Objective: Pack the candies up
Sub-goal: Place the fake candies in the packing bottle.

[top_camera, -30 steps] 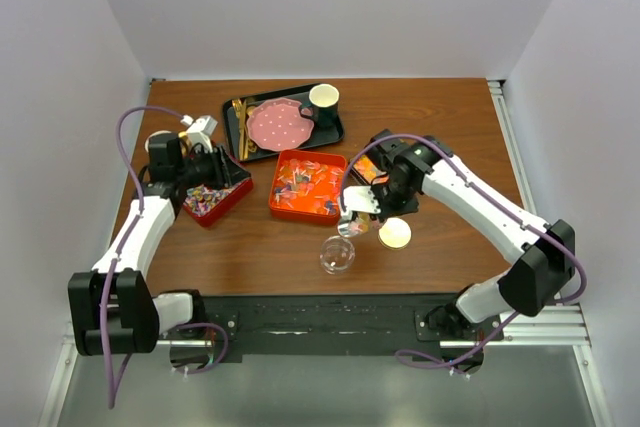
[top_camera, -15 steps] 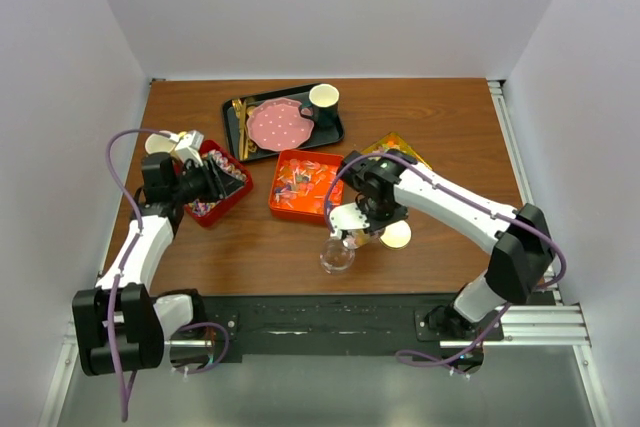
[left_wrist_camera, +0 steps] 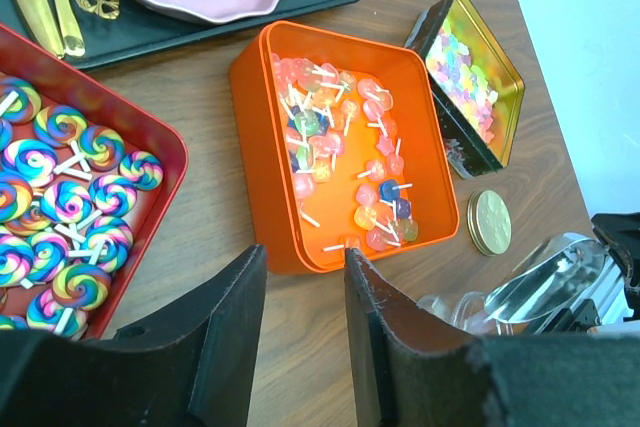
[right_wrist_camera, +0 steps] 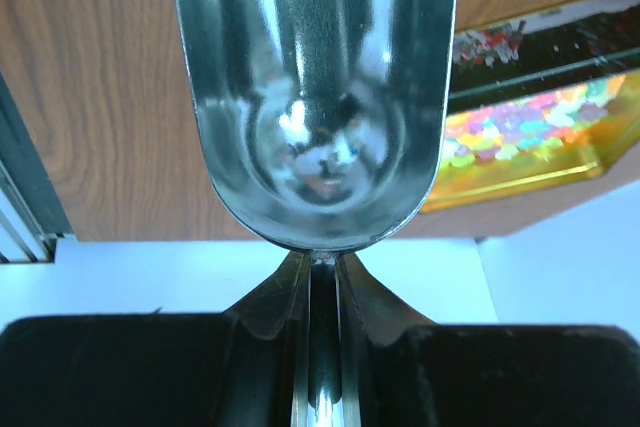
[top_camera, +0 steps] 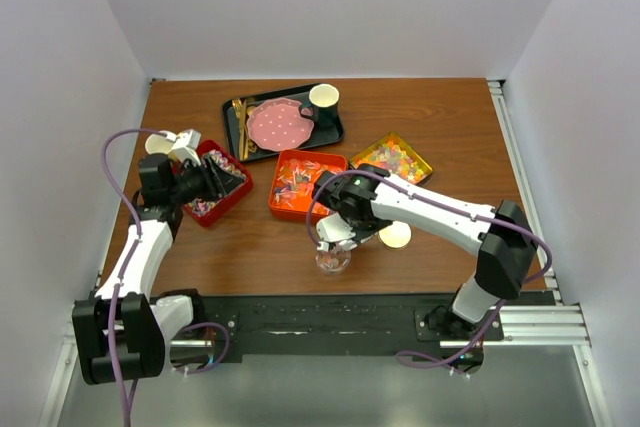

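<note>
The candies lie in three containers. Swirl lollipops [left_wrist_camera: 60, 207] fill a red tray [top_camera: 212, 195], small mixed lollipops [left_wrist_camera: 340, 157] fill an orange tray [top_camera: 303, 185], and tiny yellow-orange-green pieces [left_wrist_camera: 465, 82] fill a gold tin [top_camera: 393, 158]. A clear jar [top_camera: 333, 259] stands near the front edge with its gold lid [top_camera: 394, 235] lying beside it. My right gripper [right_wrist_camera: 320, 267] is shut on the handle of a metal scoop [right_wrist_camera: 315, 77], which hangs over the jar; the scoop's bowl looks empty. My left gripper [left_wrist_camera: 305, 267] is open and holds nothing, hovering between the red and orange trays.
A black tray [top_camera: 283, 123] at the back carries a pink dotted plate [top_camera: 277, 125], gold cutlery [top_camera: 240, 127] and a dark cup [top_camera: 323, 99]. A small white cup [top_camera: 158, 144] stands left of the red tray. The table's near edge runs just in front of the jar.
My right arm tilted the scoop above the jar, uncovering the gold tin. My left gripper drew back slightly and opened a little.
</note>
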You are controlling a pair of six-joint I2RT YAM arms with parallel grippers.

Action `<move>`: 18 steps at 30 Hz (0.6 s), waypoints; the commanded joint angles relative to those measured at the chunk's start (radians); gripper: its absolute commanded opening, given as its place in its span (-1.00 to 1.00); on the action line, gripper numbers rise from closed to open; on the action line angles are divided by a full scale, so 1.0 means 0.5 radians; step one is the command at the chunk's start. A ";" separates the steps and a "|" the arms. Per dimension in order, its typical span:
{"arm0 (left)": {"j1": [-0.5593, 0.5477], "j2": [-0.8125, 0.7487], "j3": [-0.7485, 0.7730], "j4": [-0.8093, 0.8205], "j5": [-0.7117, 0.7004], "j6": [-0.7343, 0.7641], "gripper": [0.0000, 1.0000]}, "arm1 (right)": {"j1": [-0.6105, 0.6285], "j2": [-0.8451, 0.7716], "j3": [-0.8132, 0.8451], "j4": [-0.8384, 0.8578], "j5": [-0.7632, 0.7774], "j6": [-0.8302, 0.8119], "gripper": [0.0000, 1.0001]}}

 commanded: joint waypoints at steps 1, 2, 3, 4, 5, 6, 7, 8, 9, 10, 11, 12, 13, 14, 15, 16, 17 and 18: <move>0.016 -0.038 -0.006 0.082 0.023 -0.015 -0.15 | 0.028 -0.026 0.076 -0.230 0.184 0.049 -1.00; 0.013 -0.041 -0.006 0.079 0.020 -0.015 -0.14 | 0.028 -0.035 0.076 -0.242 0.194 0.049 -1.00; 0.016 -0.041 -0.006 0.079 0.026 -0.015 -0.13 | 0.028 -0.056 0.082 -0.254 0.200 0.049 -1.00; 0.013 -0.047 -0.006 0.076 0.029 -0.015 -0.12 | 0.031 -0.069 0.091 -0.285 0.197 0.045 -1.00; 0.013 -0.047 -0.006 0.076 0.044 -0.018 -0.11 | 0.025 -0.084 0.109 -0.294 0.194 0.042 -1.00; 0.013 -0.050 -0.006 0.076 0.050 -0.021 -0.10 | 0.022 -0.105 0.173 -0.297 0.179 0.045 -1.00; 0.013 -0.047 -0.006 0.082 0.068 -0.027 -0.10 | 0.012 -0.106 0.231 -0.306 0.084 0.070 -1.00; 0.016 -0.050 -0.021 0.122 0.129 -0.045 -0.13 | -0.027 -0.094 0.299 -0.322 0.001 0.103 -1.00; 0.013 -0.051 -0.030 0.156 0.169 -0.067 -0.38 | -0.046 -0.048 0.439 -0.340 -0.066 0.186 -1.00; 0.013 -0.047 -0.039 0.205 0.221 -0.097 -0.61 | -0.073 -0.023 0.498 -0.358 -0.128 0.229 -1.00; 0.010 -0.029 -0.073 0.348 0.365 -0.204 -0.87 | -0.131 0.001 0.544 -0.359 -0.256 0.272 -1.00; 0.010 -0.023 -0.094 0.452 0.451 -0.287 -1.00 | -0.159 0.032 0.612 -0.359 -0.306 0.336 -1.00; 0.007 -0.017 -0.122 0.578 0.534 -0.394 -1.00 | -0.178 0.078 0.631 -0.350 -0.352 0.358 -1.00; -0.023 0.001 -0.186 0.923 0.663 -0.681 -1.00 | -0.199 0.103 0.640 -0.337 -0.410 0.392 -1.00; -0.054 0.014 -0.211 1.075 0.709 -0.808 -1.00 | -0.199 0.115 0.649 -0.319 -0.429 0.404 -1.00; -0.085 0.032 -0.220 1.170 0.737 -0.897 -1.00 | -0.199 0.164 0.661 -0.288 -0.444 0.414 -1.00; -0.137 0.057 -0.190 1.226 0.765 -0.977 -1.00 | -0.199 0.195 0.680 -0.285 -0.466 0.432 -1.00; -0.161 0.072 -0.169 1.227 0.777 -0.987 -1.00 | -0.202 0.225 0.750 -0.279 -0.472 0.441 -1.00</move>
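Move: Some 8 cm ahead, 12 cm left and 11 cm below the right hand, which holds the empty scoop, is the orange box; the glass bottle is about 7 cm left, 5 cm back and 9 cm below. The bottle's lid lies 6 cm right and 1 cm back, the gummy tin 14 cm ahead and 6 cm right. From the left hand, the bottle is 17 cm right, 13 cm back and 12 cm lower; the orange box is level ahead, 12 cm right. Lifting the empty scoop away from the bottle, the right hand rises about 5 cm while going left and forward, slow at first, then fast, bringing the scoop over the orange box's near side; its wrist rolls its left side up and turns slightly clockwise. Late on, the left hand snaps its empty fingers shut, swings some 4 cm right, rises and draws slightly back, also turning clockwise. ##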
